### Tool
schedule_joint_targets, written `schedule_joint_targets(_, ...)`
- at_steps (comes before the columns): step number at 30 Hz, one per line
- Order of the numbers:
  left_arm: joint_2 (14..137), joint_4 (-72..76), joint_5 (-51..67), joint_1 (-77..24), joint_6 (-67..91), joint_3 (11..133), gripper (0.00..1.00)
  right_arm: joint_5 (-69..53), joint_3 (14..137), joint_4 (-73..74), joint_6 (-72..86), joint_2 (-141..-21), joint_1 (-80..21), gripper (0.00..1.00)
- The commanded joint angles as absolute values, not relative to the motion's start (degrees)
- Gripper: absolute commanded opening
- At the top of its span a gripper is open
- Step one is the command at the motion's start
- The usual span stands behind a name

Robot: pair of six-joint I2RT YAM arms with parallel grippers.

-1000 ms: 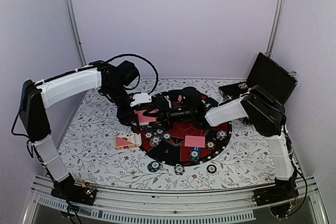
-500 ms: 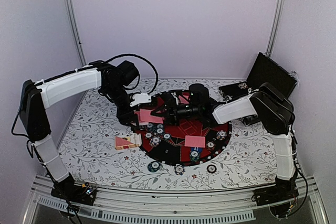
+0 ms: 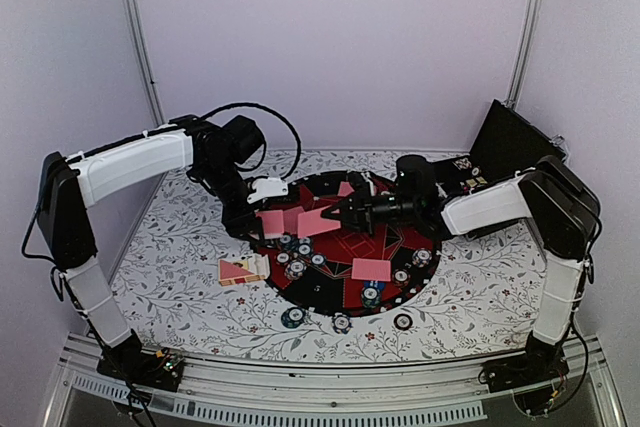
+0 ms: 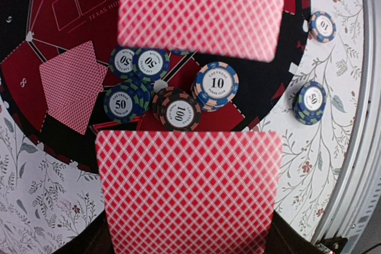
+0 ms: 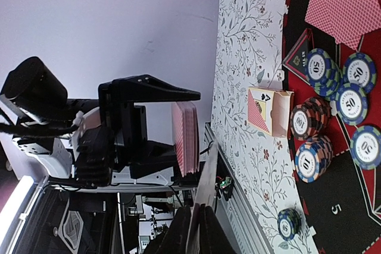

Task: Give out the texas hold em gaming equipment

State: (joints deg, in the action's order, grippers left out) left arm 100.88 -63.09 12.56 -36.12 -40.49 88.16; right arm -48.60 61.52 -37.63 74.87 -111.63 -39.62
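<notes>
My left gripper (image 3: 255,217) is shut on a deck of pink-red-backed playing cards (image 4: 187,197), held over the left side of the round mat (image 3: 425,272). The right gripper (image 3: 342,213) is shut on a single card (image 3: 316,221), edge-on in its wrist view (image 5: 209,185), just right of the deck (image 5: 186,138). Poker chips (image 4: 178,112) marked 50, 100 and 10 lie on the mat below. Two cards (image 4: 71,90) lie face down on the mat, another (image 3: 371,269) nearer the front.
An opened card box (image 3: 240,270) lies on the floral cloth left of the mat. Loose chips (image 3: 293,318) sit off the mat near the front edge. A black hinged case (image 3: 518,145) stands open at the back right.
The right gripper has shut on one card and drawn back to the right, away from the deck. The left arm with the deck has stayed put.
</notes>
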Motion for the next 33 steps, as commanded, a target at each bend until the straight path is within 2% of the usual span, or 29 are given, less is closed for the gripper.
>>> schedule_joint_targets(1,100.1,-62.8,12.9,-36.2,-41.1,88.9,0.01,-49.0,55.3,-35.8,72.3,-104.3,-36.5,0.09)
schedule_joint_targets(8,100.2,-63.0,13.2,-36.2,-41.0,89.3,0.01,-44.5,47.4,-20.9,61.0,-98.2,-31.9,0.08)
schedule_joint_targets(23,100.3,-63.8,12.9,-36.2,-41.0,90.0,0.0,-32.7,51.6,-4.2,46.5,-105.7,-31.8,0.04)
schedule_joint_targets(29,100.5,-63.8,13.0,-36.3,-41.0,90.2,0.0,-28.3,52.2,2.0,44.0,-103.5,-31.9,0.3)
schedule_joint_targets(33,100.4,-63.8,13.1,-36.3,-40.9,90.3,0.0,-25.3,54.4,6.8,42.2,-100.1,-31.8,0.42)
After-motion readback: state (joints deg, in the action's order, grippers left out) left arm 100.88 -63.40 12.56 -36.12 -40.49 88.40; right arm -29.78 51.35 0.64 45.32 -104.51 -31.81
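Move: Below and to the right of the right hand, which already pinches a card, lies the single card on the mat: about 10 cm right, 3 cm back and 15 cm down. From that card, the blue chip stack stands some 7 cm closer to the bases, level sideways. The red chip stack is about 7 cm to its right and 3 cm back. From the left hand, still holding the deck, the single card is about 22 cm right, 1 cm back and 12 cm down. Swinging right with the pinched card, away from the deck, the right hand travels level about 8 cm, then mostly sinks some 14 cm while drifting another 5 cm right, fingers tipping from sideways to steeper down by roughly 35 degrees. Over the single card it slows, and the fingers open about a third, letting the new card go on top. The left hand keeps the deck still. ##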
